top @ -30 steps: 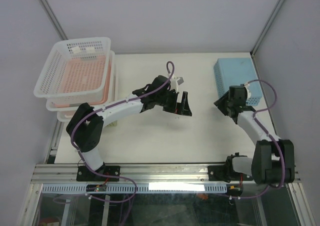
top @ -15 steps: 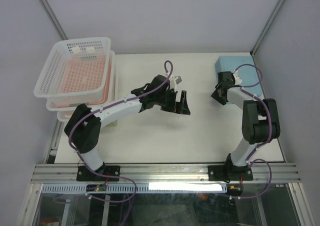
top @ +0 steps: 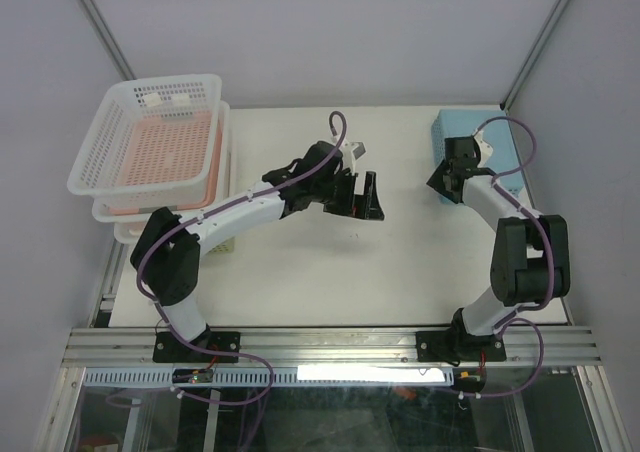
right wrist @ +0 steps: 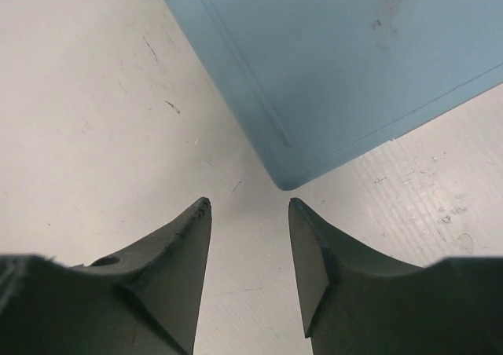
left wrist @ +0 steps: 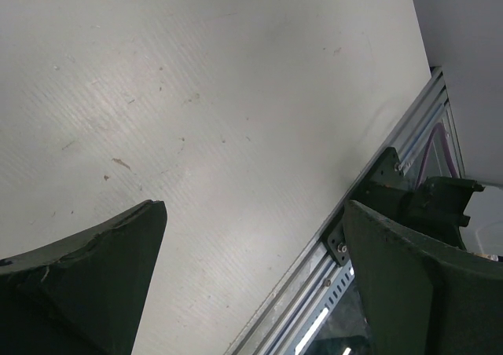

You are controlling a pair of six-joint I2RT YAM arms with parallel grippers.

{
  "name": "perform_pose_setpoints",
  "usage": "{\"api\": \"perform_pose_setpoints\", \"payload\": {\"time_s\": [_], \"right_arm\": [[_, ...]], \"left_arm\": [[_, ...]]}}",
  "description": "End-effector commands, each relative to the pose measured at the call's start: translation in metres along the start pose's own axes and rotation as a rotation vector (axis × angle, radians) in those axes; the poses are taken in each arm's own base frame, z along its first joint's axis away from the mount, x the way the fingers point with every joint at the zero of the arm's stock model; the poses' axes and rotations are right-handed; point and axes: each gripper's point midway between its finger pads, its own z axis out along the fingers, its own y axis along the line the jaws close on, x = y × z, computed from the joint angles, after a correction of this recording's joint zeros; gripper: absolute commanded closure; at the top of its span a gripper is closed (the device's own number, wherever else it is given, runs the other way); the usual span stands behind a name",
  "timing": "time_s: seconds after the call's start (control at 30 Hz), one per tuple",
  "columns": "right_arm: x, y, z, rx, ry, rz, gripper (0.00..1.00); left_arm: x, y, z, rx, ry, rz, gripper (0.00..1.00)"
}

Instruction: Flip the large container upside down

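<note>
The large container (top: pixel 150 137), a white perforated basket with a flared rim, sits upright on top of a stack of baskets at the table's far left. Neither wrist view shows it. My left gripper (top: pixel 365 197) hovers over the middle of the table, well to the right of the stack. Its jaws stand wide open with only bare table between them (left wrist: pixel 253 206). My right gripper (top: pixel 447 184) is at the near left corner of a blue box. Its fingers stand apart with nothing between them (right wrist: pixel 249 202).
The blue box (right wrist: pixel 354 64) lies at the far right of the table (top: pixel 400 262), solid face up. Under the white basket lie a pinkish basket (top: pixel 165 157) and more white ones (top: pixel 135 227). A metal rail (left wrist: pixel 369 237) runs along the near table edge.
My right arm has swung forward, bringing its gripper to the blue box's corner, and its jaws have widened a little. My left gripper has shifted slightly away from the near edge.
</note>
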Motion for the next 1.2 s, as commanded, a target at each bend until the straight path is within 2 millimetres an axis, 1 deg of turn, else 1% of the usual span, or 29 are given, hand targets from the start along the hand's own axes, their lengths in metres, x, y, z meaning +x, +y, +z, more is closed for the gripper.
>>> {"api": "perform_pose_setpoints", "payload": {"time_s": [0.0,0.1,0.17,0.27,0.33,0.43,0.5,0.57,0.7,0.77,0.83,0.87,0.93,1.07,1.17], "right_arm": [[-0.024,0.012,-0.011,-0.078,-0.053,0.004,0.52],[-0.026,0.023,-0.012,-0.131,-0.057,-0.01,0.53],[-0.028,0.036,-0.013,-0.196,-0.053,-0.046,0.52],[-0.037,0.055,-0.018,-0.286,-0.07,-0.109,0.51],[-0.047,0.063,-0.019,-0.301,-0.084,-0.126,0.51],[-0.058,0.072,-0.013,-0.297,-0.087,-0.137,0.51],[-0.064,0.078,-0.004,-0.29,-0.08,-0.15,0.51],[-0.068,0.082,0.009,-0.268,-0.063,-0.166,0.53],[-0.073,0.084,0.038,-0.198,-0.017,-0.197,0.62],[-0.078,0.084,0.049,-0.162,-0.02,-0.196,0.66],[-0.084,0.082,0.058,-0.123,-0.033,-0.195,0.68],[-0.089,0.082,0.062,-0.105,-0.045,-0.195,0.71],[-0.093,0.078,0.071,-0.072,-0.062,-0.2,0.78],[-0.104,0.077,0.084,-0.056,-0.079,-0.196,0.8],[-0.11,0.072,0.093,0.004,-0.088,-0.199,0.8]], "left_arm": [[-0.019,-0.015,0.001,0.034,-0.041,0.02,0.01],[-0.02,-0.019,0.001,0.043,-0.036,0.026,0.01],[-0.02,-0.018,0.0,0.034,-0.042,0.027,0.01],[-0.018,-0.012,-0.002,0.006,-0.055,0.022,0.01],[-0.015,-0.008,-0.001,-0.003,-0.047,0.018,0.01],[-0.005,-0.004,0.004,-0.003,-0.016,-0.002,0.01],[-0.002,-0.002,0.006,-0.004,-0.007,-0.007,0.01],[0.0,-0.001,0.006,-0.006,-0.003,-0.005,0.01],[0.004,0.0,0.006,-0.003,0.007,0.0,0.01],[0.006,0.002,0.006,-0.004,0.01,0.001,0.01],[0.007,0.002,0.006,-0.002,0.014,0.003,0.01],[0.007,0.002,0.006,0.001,0.016,0.003,0.01],[0.009,0.001,0.007,0.007,0.024,0.004,0.01],[0.013,0.004,0.01,0.01,0.036,0.013,0.01],[0.013,0.006,0.015,0.009,0.044,0.017,0.01]]}}
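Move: The large blue container stands bottom up by the right gripper, its middle about 13 cm ahead, 12 cm to the right and 3 cm lower; its near left corner is just 2 cm ahead and 1 cm to the right. From the left gripper, waiting over the open table, the container's middle lies roughly 22 cm ahead, 32 cm to the right and 11 cm down. Lift the right gripper off the container's near left corner, swing it a few centimetres left, then send it forward along the left side, about 14 cm in all. Near the end sink some 5 cm from the top of the arc and ease back right against the left edge, turning slightly counter-clockwise and narrowing the half-open fingers. Let the open left gripper sink about 3 cm. ##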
